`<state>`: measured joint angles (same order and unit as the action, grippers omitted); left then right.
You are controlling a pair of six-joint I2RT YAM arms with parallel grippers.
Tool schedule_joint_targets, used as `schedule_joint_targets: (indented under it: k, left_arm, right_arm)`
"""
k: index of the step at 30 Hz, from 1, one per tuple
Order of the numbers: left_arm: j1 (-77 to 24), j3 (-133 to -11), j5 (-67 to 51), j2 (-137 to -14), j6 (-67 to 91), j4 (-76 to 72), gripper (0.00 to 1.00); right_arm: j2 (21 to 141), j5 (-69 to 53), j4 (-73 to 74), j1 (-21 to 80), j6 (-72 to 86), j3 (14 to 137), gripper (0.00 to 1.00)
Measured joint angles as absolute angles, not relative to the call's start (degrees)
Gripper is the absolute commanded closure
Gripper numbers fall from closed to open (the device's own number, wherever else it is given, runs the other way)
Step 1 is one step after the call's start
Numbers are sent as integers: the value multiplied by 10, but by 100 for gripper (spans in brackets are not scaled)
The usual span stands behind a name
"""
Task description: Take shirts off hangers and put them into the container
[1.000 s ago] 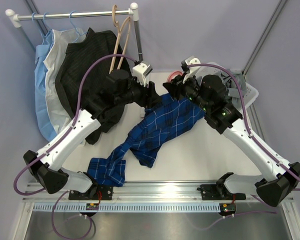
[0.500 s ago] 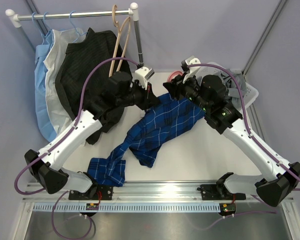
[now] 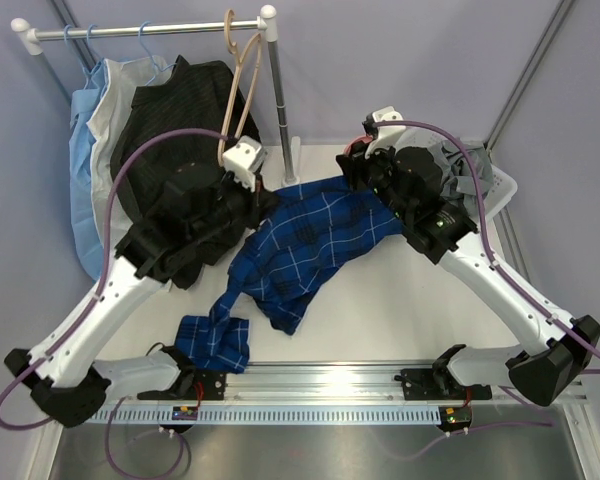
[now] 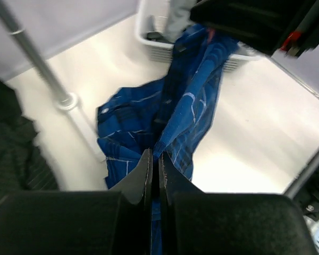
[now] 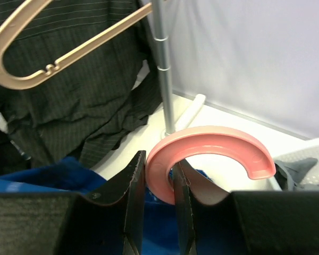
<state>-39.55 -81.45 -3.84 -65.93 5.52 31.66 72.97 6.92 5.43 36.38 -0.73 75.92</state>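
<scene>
The dark blue plaid shirt [image 3: 305, 245] hangs stretched between my grippers above the table, its collar end still on the pink hanger [image 5: 202, 146]. My left gripper [image 4: 154, 156] is shut on a fold of this plaid shirt [image 4: 186, 106], at the shirt's left edge in the top view. My right gripper [image 5: 158, 164] is shut on the pink hanger's thick hook, raised beside the container [image 3: 500, 190]. The grey shirt [image 3: 465, 165] lies inside that white basket. The tan hanger [image 3: 242, 75] hangs bare on the rail.
A black pinstriped shirt [image 3: 170, 110] and light blue and white shirts [image 3: 90, 150] hang on the rack at the back left. The rack's upright pole [image 3: 278, 95] stands between the two grippers. One plaid sleeve [image 3: 215, 340] trails toward the near edge.
My left gripper has shut on the plaid shirt and drawn back to the left, dragging the cloth with it. The right gripper keeps its hold on the pink hook.
</scene>
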Motion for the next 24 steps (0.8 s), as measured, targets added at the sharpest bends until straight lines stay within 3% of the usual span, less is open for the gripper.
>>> schedule_joint_targets:
  k: [14,24]
  left_arm:
    - [-397,-656,45,-513,88,344,100]
    - [-398,-631,89,-504,122,368,100]
  right_arm:
    - [741,113,88,361,52,803,100]
    - [730,94,97,355,88,809,100]
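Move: The left hand already pinches the blue plaid shirt; the pink hanger's hook, held in the right hand, is about 21 cm to its right, 10 cm ahead and nearly level. The shirt's bulk hangs some 8 cm to the right and 10 below. The empty beige hanger is about 16 cm ahead, 5 left and 10 higher; the dark striped shirt is 18 cm left and 15 ahead. For the right hand, the hook is pinched just 3 cm ahead, 1 right. Still pinching the plaid shirt shut between its fingertips, the left hand drags the cloth away from the right hand and the pink hanger, about 8 cm down and 7 left while drawing some 3 cm back, turning 15 degrees counter-clockwise. The right hand keeps its grip on the hook, rising a couple of centimetres and rolling its left side up about 10 degrees. ##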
